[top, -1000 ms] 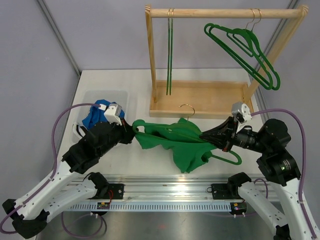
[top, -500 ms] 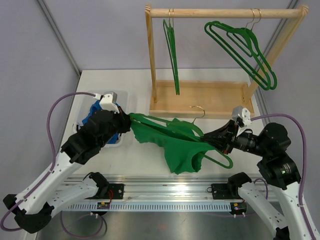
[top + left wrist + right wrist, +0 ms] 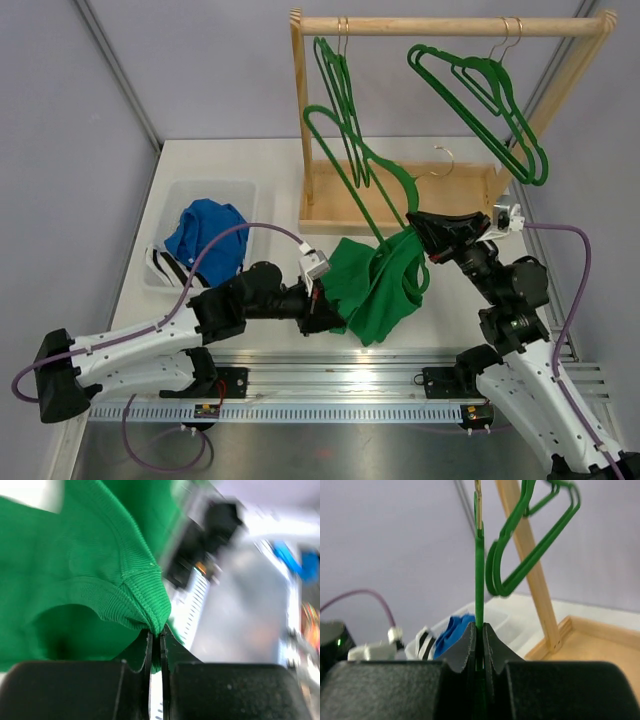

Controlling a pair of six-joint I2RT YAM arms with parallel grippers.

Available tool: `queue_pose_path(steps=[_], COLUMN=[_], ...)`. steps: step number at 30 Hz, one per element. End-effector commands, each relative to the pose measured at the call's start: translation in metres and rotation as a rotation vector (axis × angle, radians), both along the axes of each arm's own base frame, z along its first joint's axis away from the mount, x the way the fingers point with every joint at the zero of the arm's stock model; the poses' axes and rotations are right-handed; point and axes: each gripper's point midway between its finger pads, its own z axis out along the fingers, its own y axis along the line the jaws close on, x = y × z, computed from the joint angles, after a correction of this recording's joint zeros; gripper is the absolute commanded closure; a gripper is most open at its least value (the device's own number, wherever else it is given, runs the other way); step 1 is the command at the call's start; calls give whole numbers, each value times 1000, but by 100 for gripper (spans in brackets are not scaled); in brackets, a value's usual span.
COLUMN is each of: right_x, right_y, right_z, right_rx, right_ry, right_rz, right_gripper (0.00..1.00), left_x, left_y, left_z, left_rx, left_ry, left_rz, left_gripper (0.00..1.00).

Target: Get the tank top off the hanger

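The green tank top (image 3: 368, 292) hangs bunched in the middle of the top view, just under the right gripper. My right gripper (image 3: 416, 224) is shut on the shoulder of a green hanger (image 3: 362, 160), which it holds raised and tilted, gold hook (image 3: 441, 153) up. In the right wrist view the hanger's shoulder (image 3: 479, 575) rises straight from the closed right gripper (image 3: 480, 631). My left gripper (image 3: 328, 312) reaches in low from the left, shut on the top's edge. Its wrist view shows the ribbed hem (image 3: 125, 587) pinched in the left gripper (image 3: 155, 641).
A wooden rack (image 3: 450, 25) stands at the back with its base tray (image 3: 330, 205). Green hangers hang on its rail at the left (image 3: 335, 60) and right (image 3: 495, 95). A clear bin (image 3: 215, 186) at the left holds blue cloth (image 3: 205, 232). A metal rail (image 3: 330, 365) runs along the near edge.
The right gripper has lifted the hanger up and back. The left arm has swung down and rightward toward the near edge, pulling the tank top's edge with it. The top now hangs bunched.
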Motion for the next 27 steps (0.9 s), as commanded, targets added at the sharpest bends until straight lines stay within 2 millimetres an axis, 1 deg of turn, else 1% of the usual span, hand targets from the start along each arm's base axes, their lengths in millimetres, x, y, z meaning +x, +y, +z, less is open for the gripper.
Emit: queue_pose_path(steps=[1, 2, 3, 4, 5, 6, 7, 8, 9, 10, 11, 12, 13, 14, 15, 16, 17, 18, 19, 21, 22, 23, 24, 25, 27], right_x=[-29, -30, -32, -36, -36, -36, -40, -38, -37, -38, -34, -32, -29, -27, -24, -18, -21, -21, -16, -14, -11, -12, -12, -15, -15], right_y=[-41, -53, -59, -67, -79, -86, -94, -103, -107, -113, -118, -120, -124, -124, -124, -123, -121, -117, -112, -113, -120, -127, -132, -143, -146], right_z=[104, 113, 116, 120, 124, 123, 124, 123, 122, 122, 121, 120, 118, 117, 114, 103, 109, 107, 102, 90, 86, 82, 81, 83, 80], right_rx=[277, 315, 329, 339, 373, 376, 372, 378, 363, 335, 307, 288, 255, 217, 205, 164, 143, 110, 70, -1, -2, 5, 15, 38, 97], right_ry=[-331, -360, -377, -407, -415, -424, -450, -440, -434, -440, -411, -392, -378, -349, -325, -272, -264, -239, -200, -93, -54, -22, -19, -26, -62], right_rz=[-128, -183, -211, -250, -304, -344, -389, -438, -472, -515, -553, -575, -609, -619, -626, -631, -617, -601, -584, -587, -629, -659, -685, -732, -749], right_gripper=[100, 100, 100, 100, 100, 100, 100, 100, 100, 100, 100, 100, 100, 100, 100, 100, 100, 100, 100, 100, 100, 100, 100, 100, 100], left_x=[-33, -38, -40, -35, -38, -39, -31, -30, -29, -17, -16, -16, -8, -10, -11, -11, -9, -7, -3, 4, 11, 13, 16, 19, 21], left_y=[-18, -19, -18, -17, -17, -12, -11, -11, -1, 4, 4, 14, 19, 19, 20, 20, 19, 17, 17, 18, 20, 21, 24, 26, 28], left_z=[23, 15, 0, -9, -17, -32, -50, -57, -76, -88, -102, -116, -124, -132, -136, -137, -135, -131, -127, -114, -108, -104, -101, -98, -96], left_rx=[-132, -107, -51, -13, 19, 80, 153, 204, 304, 374, 448, 534, 591, 631, 650, 655, 652, 638, 630, 598, 590, 584, 588, 592, 593], left_ry=[-94, -99, -84, -88, -90, -71, -68, -72, -53, -71, -60, -47, -67, -63, -63, -72, -76, -80, -83, -100, -115, -126, -137, -149, -164], left_rz=[-192, -205, -205, -174, -179, -174, -133, -118, -96, -31, -23, -9, 40, 35, 34, 47, 60, 72, 109, 153, 197, 213, 228, 247, 249], left_gripper=[100, 100, 100, 100, 100, 100, 100, 100, 100, 100, 100, 100, 100, 100, 100, 100, 100, 100, 100, 100, 100, 100, 100, 100, 100])
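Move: The right gripper holds the hanger, whose middle lies about 5 cm ahead, 8 cm left and 3 cm above; the green tank top's middle is some 7 cm back, 6 cm left and 14 cm below. The rack hangers are roughly 22 cm ahead, 12 cm right and 5 cm above. From the left gripper, already pinching a strap, the tank top's middle is 6 cm ahead and 8 cm right, and the white box 22 cm ahead, 28 cm left and 17 cm below. Draw the hanger away from the left hand with the right gripper, about 12 cm to the right, climbing 9 cm early and sinking back a little, turning some 35 degrees clockwise. Keep the left gripper's pinch on the strap; pull it back slightly, then well down, tipping the fingers steeper, and finally ease it up and forward a few centimetres. ##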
